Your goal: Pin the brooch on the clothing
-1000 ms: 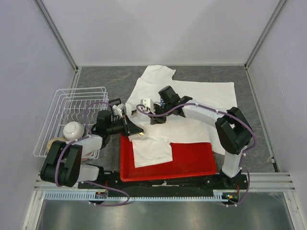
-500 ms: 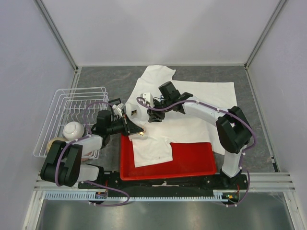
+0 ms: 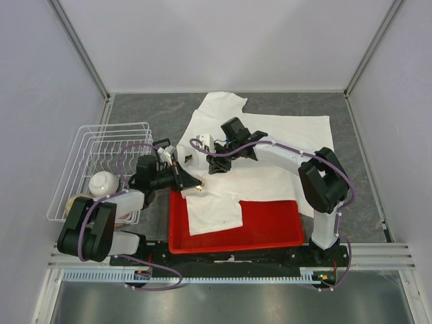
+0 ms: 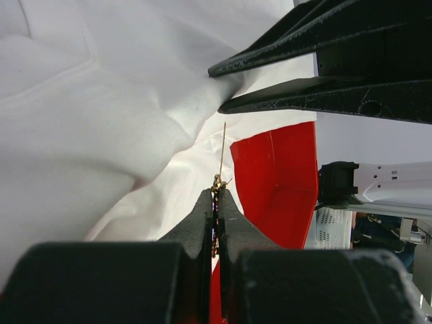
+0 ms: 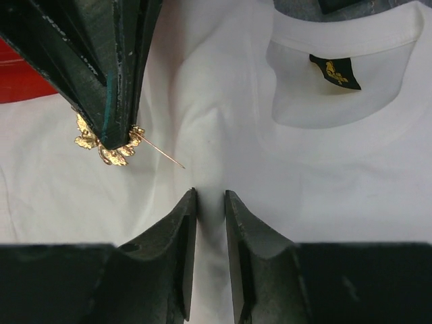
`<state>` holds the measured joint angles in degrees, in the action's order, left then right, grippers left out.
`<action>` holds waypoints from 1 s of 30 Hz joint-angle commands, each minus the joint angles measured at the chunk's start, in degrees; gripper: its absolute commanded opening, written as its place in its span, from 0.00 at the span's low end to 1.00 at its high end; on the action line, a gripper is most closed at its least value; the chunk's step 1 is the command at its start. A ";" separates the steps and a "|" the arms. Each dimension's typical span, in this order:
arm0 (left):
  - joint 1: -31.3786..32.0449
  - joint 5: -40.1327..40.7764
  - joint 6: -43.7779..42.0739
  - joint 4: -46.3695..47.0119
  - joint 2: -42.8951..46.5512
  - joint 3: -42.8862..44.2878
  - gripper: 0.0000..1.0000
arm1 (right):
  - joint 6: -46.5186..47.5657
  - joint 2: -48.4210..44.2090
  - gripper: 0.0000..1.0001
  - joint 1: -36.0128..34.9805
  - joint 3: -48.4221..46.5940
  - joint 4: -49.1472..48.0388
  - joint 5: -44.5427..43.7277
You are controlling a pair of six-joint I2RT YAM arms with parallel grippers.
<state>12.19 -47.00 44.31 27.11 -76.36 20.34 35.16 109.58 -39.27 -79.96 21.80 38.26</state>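
The brooch (image 5: 108,145) is a tiny gold leafy ornament with a thin pin sticking out. My left gripper (image 4: 216,196) is shut on it, and it also shows edge-on in the left wrist view (image 4: 218,183). The pin points at a raised fold of the white T-shirt (image 5: 304,169). My right gripper (image 5: 210,196) is closing on that fold, just beyond the pin tip. In the top view the left gripper (image 3: 196,183) and right gripper (image 3: 214,167) meet over the shirt (image 3: 283,135). The blue daisy print is hidden.
A red tray (image 3: 270,226) lies under the shirt's near part and shows in the left wrist view (image 4: 283,175). A white wire rack (image 3: 101,152) with a white round object (image 3: 103,182) stands at the left. The shirt's collar label (image 5: 335,71) shows.
My right arm has shifted slightly left and away, with its gripper staying at the shirt fold. The left gripper with the brooch has stayed put.
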 commanded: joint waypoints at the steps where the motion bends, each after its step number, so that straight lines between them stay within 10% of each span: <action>1: -0.32 0.77 0.69 2.07 -0.46 0.49 0.02 | 1.41 0.46 0.26 -0.37 -2.74 -0.71 1.55; 10: -0.32 0.77 0.60 1.89 -0.90 0.67 0.02 | 0.97 -0.86 0.00 -0.29 -3.18 0.61 3.66; 30: -0.50 4.20 3.15 4.79 -3.97 4.80 0.02 | -7.65 0.02 0.00 1.38 -4.50 -0.88 5.95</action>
<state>11.97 -44.60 46.04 28.01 -79.13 23.03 29.12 109.58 -38.13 -82.00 22.70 41.30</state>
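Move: My left hand already holds the brooch with its pin out; the fold of white clothing to be pinned lies about 5 cm ahead and 3 cm right of it, near its own height. My right hand's parted fingers straddle that fold, just about 1 cm above it. From the right hand the brooch is some 5 cm back and 3 cm left, the collar tag about 5 cm ahead and 7 cm left, slightly lower. I shut my right fingers on the fold and lift the pinched cloth about 1.5 cm, tipping the wrist only slightly. My left hand, keeping its grip on the brooch, holds nearly still until that pinch is made, then pushes about 2 cm forward, bringing the pin's point up to the raised cloth right beside my right fingertips. ##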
